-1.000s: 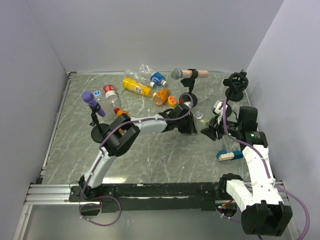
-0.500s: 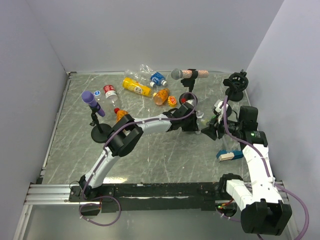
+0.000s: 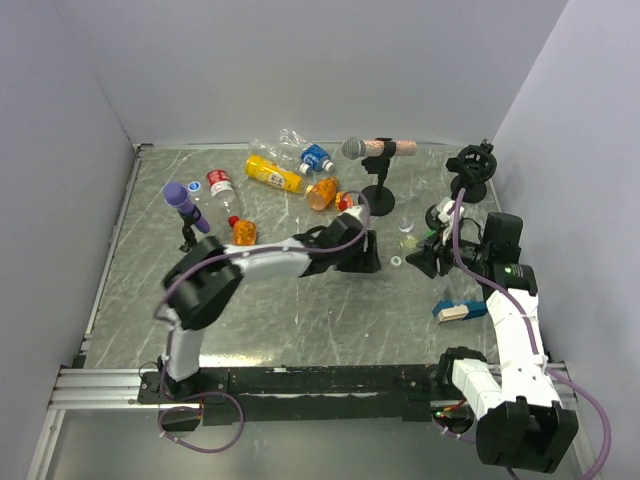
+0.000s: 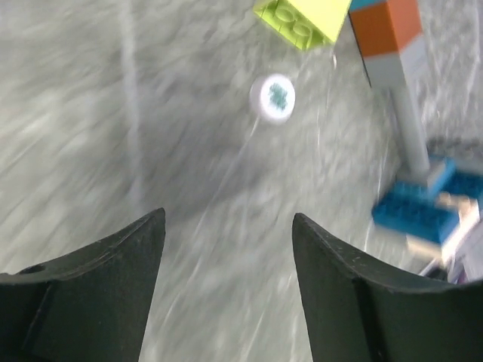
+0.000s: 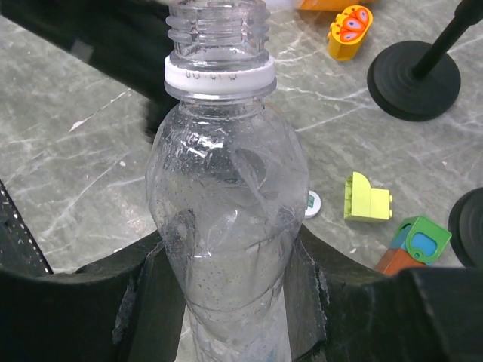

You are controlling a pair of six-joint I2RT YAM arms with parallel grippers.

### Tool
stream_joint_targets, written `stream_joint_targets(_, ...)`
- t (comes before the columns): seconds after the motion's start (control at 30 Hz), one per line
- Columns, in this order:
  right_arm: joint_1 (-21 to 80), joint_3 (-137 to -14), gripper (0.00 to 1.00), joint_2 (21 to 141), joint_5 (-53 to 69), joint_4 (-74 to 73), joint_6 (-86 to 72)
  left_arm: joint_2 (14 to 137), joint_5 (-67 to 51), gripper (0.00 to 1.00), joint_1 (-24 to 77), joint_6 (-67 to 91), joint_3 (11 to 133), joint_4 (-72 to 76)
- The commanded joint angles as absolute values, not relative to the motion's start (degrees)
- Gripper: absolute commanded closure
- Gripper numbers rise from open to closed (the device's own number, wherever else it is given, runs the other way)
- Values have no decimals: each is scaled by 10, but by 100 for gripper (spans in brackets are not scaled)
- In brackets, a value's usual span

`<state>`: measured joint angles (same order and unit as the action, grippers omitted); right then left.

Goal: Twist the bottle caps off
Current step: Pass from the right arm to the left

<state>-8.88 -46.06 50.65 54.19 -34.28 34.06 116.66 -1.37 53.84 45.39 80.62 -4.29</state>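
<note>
My right gripper [image 5: 226,256] is shut on a clear bottle [image 5: 226,196], held with its neck pointing away from the camera. The neck is open, with only a thin white ring [image 5: 219,75] round it. A white cap [image 5: 312,204] lies on the table beside a yellow-green block [image 5: 367,197]; the cap also shows in the left wrist view [image 4: 275,96]. My left gripper [image 4: 226,222] is open and empty, to the left of the right gripper [image 3: 425,258] in the top view [image 3: 366,256]. More bottles lie at the back: yellow [image 3: 272,174], blue-labelled [image 3: 315,157], orange [image 3: 322,192].
A grey-headed microphone [image 3: 355,149] on a black stand [image 5: 413,79] stands behind the grippers, a purple-headed one [image 3: 183,200] at the left. Blue bricks [image 3: 455,310] lie at the right. A stubby orange bottle [image 3: 242,230] lies left of centre.
My left gripper has drawn back to the left, away from the bottle's neck, and its elbow has swung left. The right gripper with the bottle has barely moved.
</note>
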Motion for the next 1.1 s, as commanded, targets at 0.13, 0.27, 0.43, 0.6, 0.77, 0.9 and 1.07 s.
stream_joint_targets(0.13,-97,-432,81,504,609,-258,316,856,52,27,540,367,543,122)
stream_joint_targets(0.27,-94,-433,81,525,644,-201,298,719,64,10,539,307,438,175)
stream_joint_targets(0.43,-61,-451,81,558,681,-183,301,617,-19,3,515,270,369,284)
stream_joint_targets(0.6,-4,-415,80,555,677,-196,356,635,-135,3,507,289,422,299)
stream_joint_targets(0.77,-4,-415,79,548,688,-222,383,702,-204,3,508,310,500,293)
stream_joint_targets(0.9,-4,-410,79,551,696,-226,392,755,-224,3,511,321,541,300)
stream_joint_targets(1.07,-4,-414,79,555,701,-235,398,812,-192,5,532,302,612,241)
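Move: The bottle to be handed over is already gripped in the right hand's fingers, neck uppermost. From the empty left hand it is about 8 cm to the right, 3 cm back and some 13 cm higher, so the left gripper is about 8 cm left of the right hand, 3 cm ahead and 13 cm below. The loose white cap lies roughly 6 cm right of the left hand, 2 cm ahead and 5 cm below, the yellow block 9 cm right, 6 ahead and 5 below. Empty and still spreading its fingers to fully open, the left hand climbs fast from near the table and the cap, about 24 cm up and some 7 cm back, swinging left at first and then back right, while its wrist tips up until the fingers point rightwards, nearly level, at the bottle side. Meanwhile the right hand keeps its grip on the bottle and carries it about 6 cm left, most of it midway through, turning it some 20 degrees counter-clockwise to offer it, with the left fingers not yet touching it. ##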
